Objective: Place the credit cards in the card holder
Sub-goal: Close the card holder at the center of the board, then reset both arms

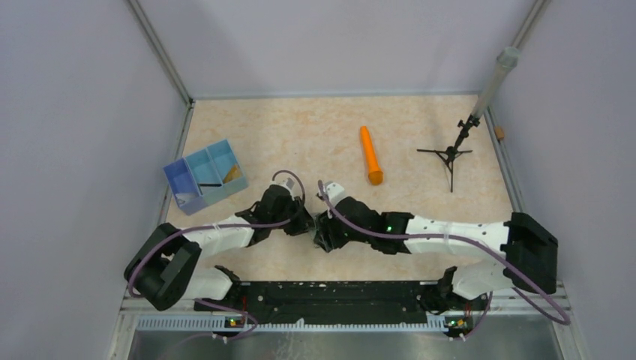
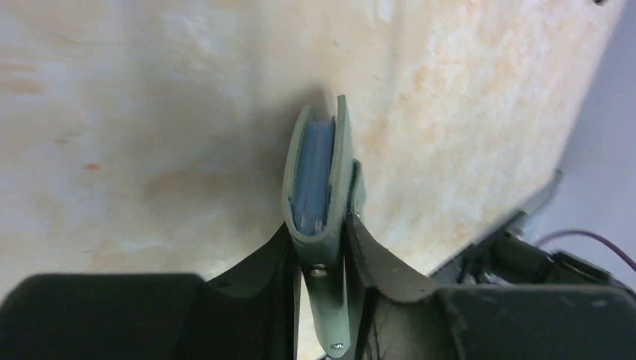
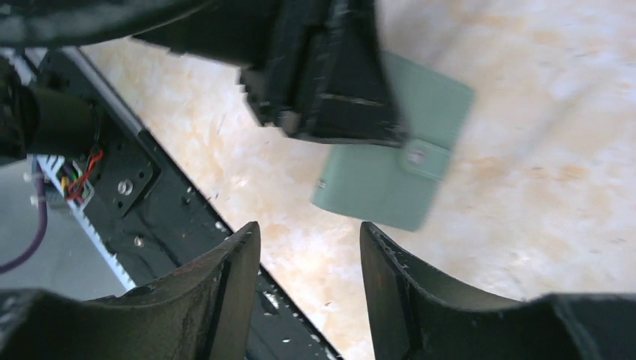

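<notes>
The card holder (image 2: 341, 165) is a grey-green wallet, seen edge-on in the left wrist view with pale blue lining showing between its leaves. My left gripper (image 2: 322, 255) is shut on its lower edge and holds it above the table. In the right wrist view the card holder (image 3: 375, 184) shows its flat face and small stud. My right gripper (image 3: 309, 240) is open just short of it, with nothing between its fingers. One gold-tan credit card (image 1: 234, 172) leans in the right compartment of the blue tray (image 1: 182, 174). The two grippers meet near the table's middle front (image 1: 319, 226).
An orange cylinder (image 1: 370, 155) lies behind the grippers. A small black tripod (image 1: 450, 154) with a grey pole stands at the back right. The blue tray sits at the left edge. The black base rail (image 1: 322, 296) runs along the near edge.
</notes>
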Motion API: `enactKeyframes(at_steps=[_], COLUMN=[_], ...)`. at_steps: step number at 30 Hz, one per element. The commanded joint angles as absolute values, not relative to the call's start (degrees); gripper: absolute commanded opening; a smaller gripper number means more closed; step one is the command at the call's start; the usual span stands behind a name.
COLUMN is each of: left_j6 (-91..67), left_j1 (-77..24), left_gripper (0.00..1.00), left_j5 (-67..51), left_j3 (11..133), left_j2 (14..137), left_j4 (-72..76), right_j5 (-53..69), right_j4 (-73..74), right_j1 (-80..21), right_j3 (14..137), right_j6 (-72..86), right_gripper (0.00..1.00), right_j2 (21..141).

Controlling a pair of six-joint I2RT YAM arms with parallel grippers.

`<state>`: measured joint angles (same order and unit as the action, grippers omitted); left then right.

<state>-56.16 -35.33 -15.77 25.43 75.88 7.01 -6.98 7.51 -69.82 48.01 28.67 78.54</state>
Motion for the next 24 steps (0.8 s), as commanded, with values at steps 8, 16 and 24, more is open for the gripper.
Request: enactKeyframes(at_steps=[8,16,24], left_j6=[-45.95,-36.6,-22.03], left_j1=[-30.92,-21.95,-10.05], left_gripper=[0.77,0.99,0.99], left_j5=[2.2,7.79,13.19], left_j3=[29.12,36.71,51.93], left_j2=[65.57,52.33,44.77], left_j4=[-9.14,-20.36,-32.78], right_j5=[2.57,7.32,-10.63], right_j4=[11.03,12.02,14.94], right_j1=[-47.79,-23.93,-16.75], right_j3=[39.69,39.13,41.89], right_j6=[25.22,22.47,17.14], right_gripper=[0.7,0.78,0.82], right_j2=[66.88,63.23,49.27])
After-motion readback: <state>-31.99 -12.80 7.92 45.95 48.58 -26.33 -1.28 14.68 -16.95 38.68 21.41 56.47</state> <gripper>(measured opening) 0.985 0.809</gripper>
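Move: The closed card holder is still pinched between the left fingers, tilted up on edge, its middle within 1 or 2 cm of the left hand point; from the right hand, already clear of it, the holder's middle lies about 4 cm ahead, 3 cm left and 8 cm below. From the left hand, the orange tube lies about 22 cm ahead and 18 cm right, near table height, and the blue tray some 15 cm ahead and 34 cm left. The card holder is let go as the left fingers spread wide; the left hand first slides off leftward, then climbs away towards the blue tray, about 18 cm left, 17 cm up and 8 cm forward. The empty right hand sweeps roughly 26 cm right and 16 cm forward, dipping then lifting slightly, turning some 45 degrees clockwise and opening further. ##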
